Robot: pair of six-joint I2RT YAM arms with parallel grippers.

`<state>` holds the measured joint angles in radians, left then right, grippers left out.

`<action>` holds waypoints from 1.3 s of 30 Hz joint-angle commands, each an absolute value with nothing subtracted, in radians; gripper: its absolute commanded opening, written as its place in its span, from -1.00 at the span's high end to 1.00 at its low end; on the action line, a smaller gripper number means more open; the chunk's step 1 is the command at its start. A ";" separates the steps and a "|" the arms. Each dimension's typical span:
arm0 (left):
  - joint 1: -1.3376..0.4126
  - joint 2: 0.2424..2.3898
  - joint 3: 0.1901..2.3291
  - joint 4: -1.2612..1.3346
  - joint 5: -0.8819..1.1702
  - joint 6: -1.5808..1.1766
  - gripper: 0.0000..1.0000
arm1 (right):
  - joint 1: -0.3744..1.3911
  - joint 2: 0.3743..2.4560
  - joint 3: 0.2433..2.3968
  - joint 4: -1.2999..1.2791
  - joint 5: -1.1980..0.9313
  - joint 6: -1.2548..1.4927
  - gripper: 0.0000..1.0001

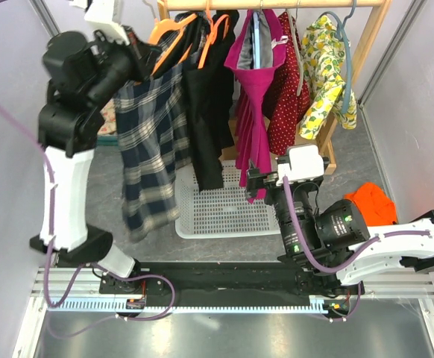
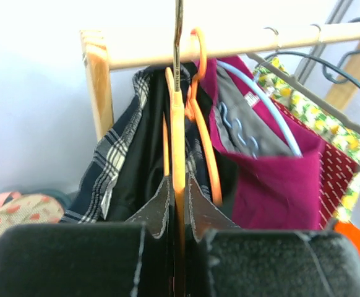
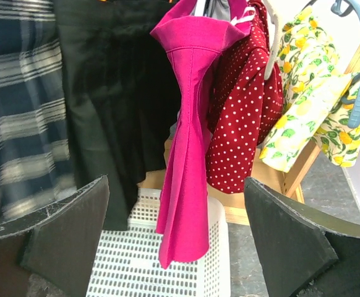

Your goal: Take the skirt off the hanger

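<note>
A navy and white plaid skirt (image 1: 146,142) hangs from an orange hanger (image 1: 165,33) that is off the wooden rail (image 1: 277,4), beside its left end. High up by the rail, my left gripper (image 1: 139,56) is shut on that hanger. In the left wrist view the orange hanger (image 2: 177,136) runs straight between the closed fingers of the left gripper (image 2: 179,192), with plaid skirt (image 2: 102,167) to its left. My right gripper (image 1: 258,183) is open low down, near the hem of a magenta garment (image 1: 250,97). In the right wrist view the right gripper (image 3: 175,192) holds nothing.
On the rail hang a black garment (image 1: 206,112), a red polka-dot piece (image 1: 284,104) and a lemon-print piece (image 1: 325,67). A white perforated basket (image 1: 217,209) lies on the floor under the clothes. An orange cloth (image 1: 372,201) lies at the right.
</note>
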<state>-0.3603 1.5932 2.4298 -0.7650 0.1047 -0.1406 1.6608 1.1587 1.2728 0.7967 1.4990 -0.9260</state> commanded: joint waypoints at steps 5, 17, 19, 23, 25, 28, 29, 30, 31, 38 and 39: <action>-0.364 1.266 2.148 -0.753 0.231 -0.051 0.97 | 1.667 1.152 1.302 0.833 1.767 -0.878 -0.96; -0.364 0.980 2.121 -1.066 0.356 0.094 0.96 | 1.589 1.226 1.600 -0.140 1.335 0.112 -0.96; -0.364 0.971 2.144 -1.092 0.371 0.091 0.96 | 1.566 1.232 1.601 -0.144 1.296 0.152 -0.96; -0.364 0.960 2.157 -1.126 0.419 0.066 0.97 | 1.499 1.253 1.608 -0.161 1.171 0.236 -0.96; -0.364 0.962 2.151 -1.126 0.439 0.052 0.97 | 1.477 1.270 1.624 -0.163 1.097 0.262 -0.96; -0.362 0.969 2.138 -1.123 0.451 0.045 0.96 | 1.437 1.319 1.673 -0.178 1.004 0.299 -0.96; -0.364 0.971 2.134 -1.121 0.449 0.044 0.97 | 1.427 1.344 1.704 -0.184 0.987 0.310 -0.96; -0.364 0.971 2.131 -1.118 0.449 0.046 0.97 | 1.427 1.354 1.716 -0.187 0.974 0.313 -0.96; -0.364 0.971 2.128 -1.117 0.448 0.049 0.97 | 1.425 1.364 1.724 -0.193 0.956 0.319 -0.96; -0.364 0.971 2.117 -1.098 0.448 0.046 0.96 | 1.362 1.348 1.669 -0.204 0.899 0.385 -0.87; -0.362 0.971 2.118 -1.097 0.451 0.046 0.96 | 1.353 1.348 1.664 -0.212 0.896 0.399 -0.79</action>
<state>-0.3618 0.9730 2.1025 -1.1992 0.4210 0.0425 1.3956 1.3720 1.6756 -0.2024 0.9501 0.3260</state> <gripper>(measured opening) 0.055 0.944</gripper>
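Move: Ahead of the open right hand by about 31 cm, 19 cm to its left and some 7 cm higher is the plaid skirt's waistband, on the orange hanger that the left hand already holds clear of the rail. The black skirt hangs roughly 24 cm ahead and 13 cm left of the right hand, the magenta skirt 22 cm ahead and 4 cm left. From the left hand the waistband lies about 14 cm ahead, 8 cm right and 3 cm below. Drawing the hanger and skirt away from the rail, the left hand sweeps back about 25 cm, sinking some 5 cm and swinging clockwise, its grip kept. After a short wait the right hand goes about 12 cm left and a little forward towards the waistband, left side rolling up and fingertips turning some 20 degrees counter-clockwise; its fingers stay open. ##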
